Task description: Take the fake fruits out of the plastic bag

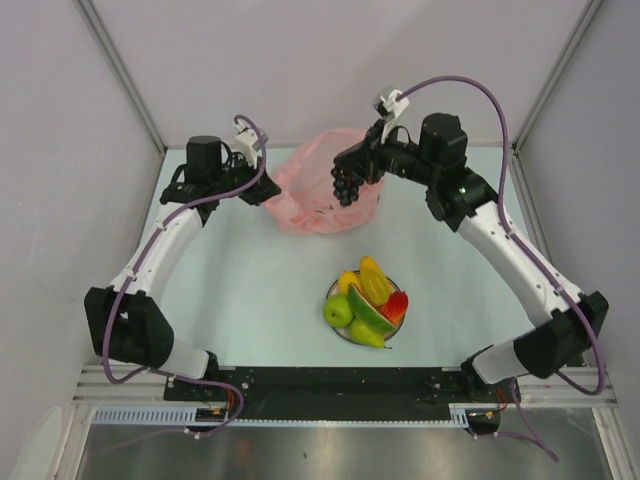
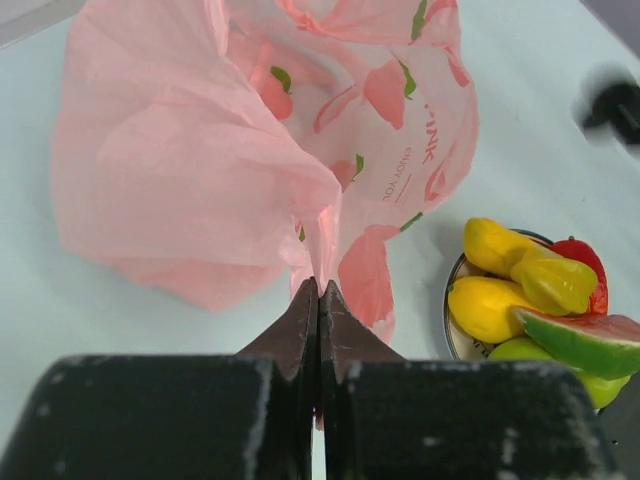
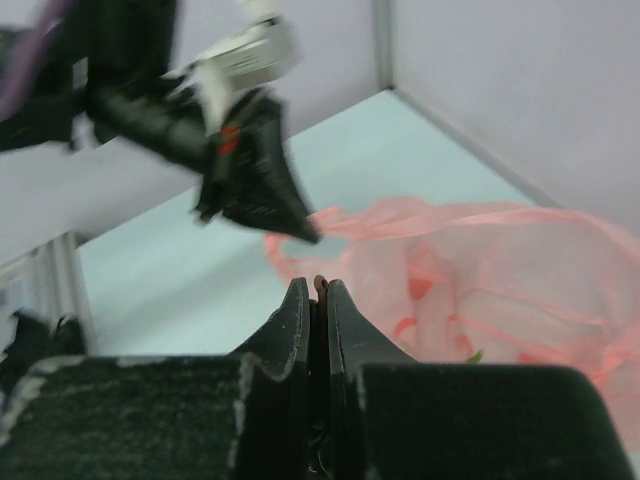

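Note:
The pink plastic bag (image 1: pixel 318 195) lies crumpled at the back of the table. My left gripper (image 1: pixel 267 192) is at the bag's left edge, and the left wrist view shows it (image 2: pixel 320 288) shut on a fold of the bag (image 2: pixel 230 150). My right gripper (image 1: pixel 346 167) hangs over the bag, shut on the stem of the dark purple grape bunch (image 1: pixel 346 187), which dangles below it. In the right wrist view only the brown stem tip (image 3: pixel 321 284) shows between the shut fingers. The other fake fruits (image 1: pixel 366 302) sit piled on a plate: green apple (image 1: pixel 338 311), watermelon slice (image 1: pixel 371 314), mangoes (image 2: pixel 500 280).
The white plate's rim (image 2: pixel 452 310) shows in the left wrist view, near the table's middle front. Grey walls and metal posts close in the table's back and sides. In the right wrist view the left gripper (image 3: pixel 262 190) shows just beyond my right fingers.

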`<move>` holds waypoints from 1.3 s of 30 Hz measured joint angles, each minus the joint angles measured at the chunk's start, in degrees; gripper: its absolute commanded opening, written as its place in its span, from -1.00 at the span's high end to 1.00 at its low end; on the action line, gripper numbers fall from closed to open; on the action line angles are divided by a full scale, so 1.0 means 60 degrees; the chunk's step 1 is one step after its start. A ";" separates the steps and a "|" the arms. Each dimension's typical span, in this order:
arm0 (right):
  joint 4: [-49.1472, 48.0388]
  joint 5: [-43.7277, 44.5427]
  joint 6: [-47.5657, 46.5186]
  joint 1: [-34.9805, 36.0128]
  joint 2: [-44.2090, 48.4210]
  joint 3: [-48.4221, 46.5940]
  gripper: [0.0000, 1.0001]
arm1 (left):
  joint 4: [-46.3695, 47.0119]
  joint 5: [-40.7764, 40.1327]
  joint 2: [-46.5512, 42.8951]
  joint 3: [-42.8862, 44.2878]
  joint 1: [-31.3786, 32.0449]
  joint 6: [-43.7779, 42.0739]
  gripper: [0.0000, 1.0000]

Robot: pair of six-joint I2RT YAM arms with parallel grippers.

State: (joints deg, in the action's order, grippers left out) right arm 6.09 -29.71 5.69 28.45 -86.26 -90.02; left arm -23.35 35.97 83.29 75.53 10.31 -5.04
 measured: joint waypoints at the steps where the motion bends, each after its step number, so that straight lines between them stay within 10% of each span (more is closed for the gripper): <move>1: 0.0211 -0.0091 -0.0237 0.0204 0.0375 0.0204 1.00 | -0.0066 -0.0047 0.0011 0.0026 -0.0022 -0.0018 0.99; 20: 0.7741 -0.0463 -0.4648 0.0940 0.3901 0.2306 1.00 | 0.1308 0.0379 -0.2750 -0.2838 -0.0313 0.1508 0.99; 39: 0.8386 0.0259 -0.5821 0.0954 0.3461 0.3486 1.00 | 0.1446 0.0364 -0.3555 -0.3734 -0.0317 0.1588 0.99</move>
State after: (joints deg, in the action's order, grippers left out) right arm 56.40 -28.16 -29.23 34.17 -65.49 -69.10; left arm -14.68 38.15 61.95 53.12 8.40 4.49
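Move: The right hand, already holding the black grapes high over the table, has the fruit plate about 15 cm back, level with it sideways and some 36 cm below. The red fruit lies about 7 cm right of the plate's middle and the green apple 8 cm left of it; the bag's body is roughly 14 cm ahead and 8 cm left of this hand. From the left hand, pinching the bag's edge, the bag's body is 12 cm ahead and 17 cm right, the plate 17 cm back and 27 cm right. With the grapes still pinched, the right hand sweeps back first, then back, down and to the right, away from the bag towards the right side of the fruit plate, going nearly 20 cm back and as much down and 10 cm right, while its wrist tips the level, left-pointing fingers some 40 degrees downward; it slows almost to a stop still above plate height. The left hand keeps its pinch on the bag's edge and draws it back about 8 cm towards the base, tilting only slightly. ##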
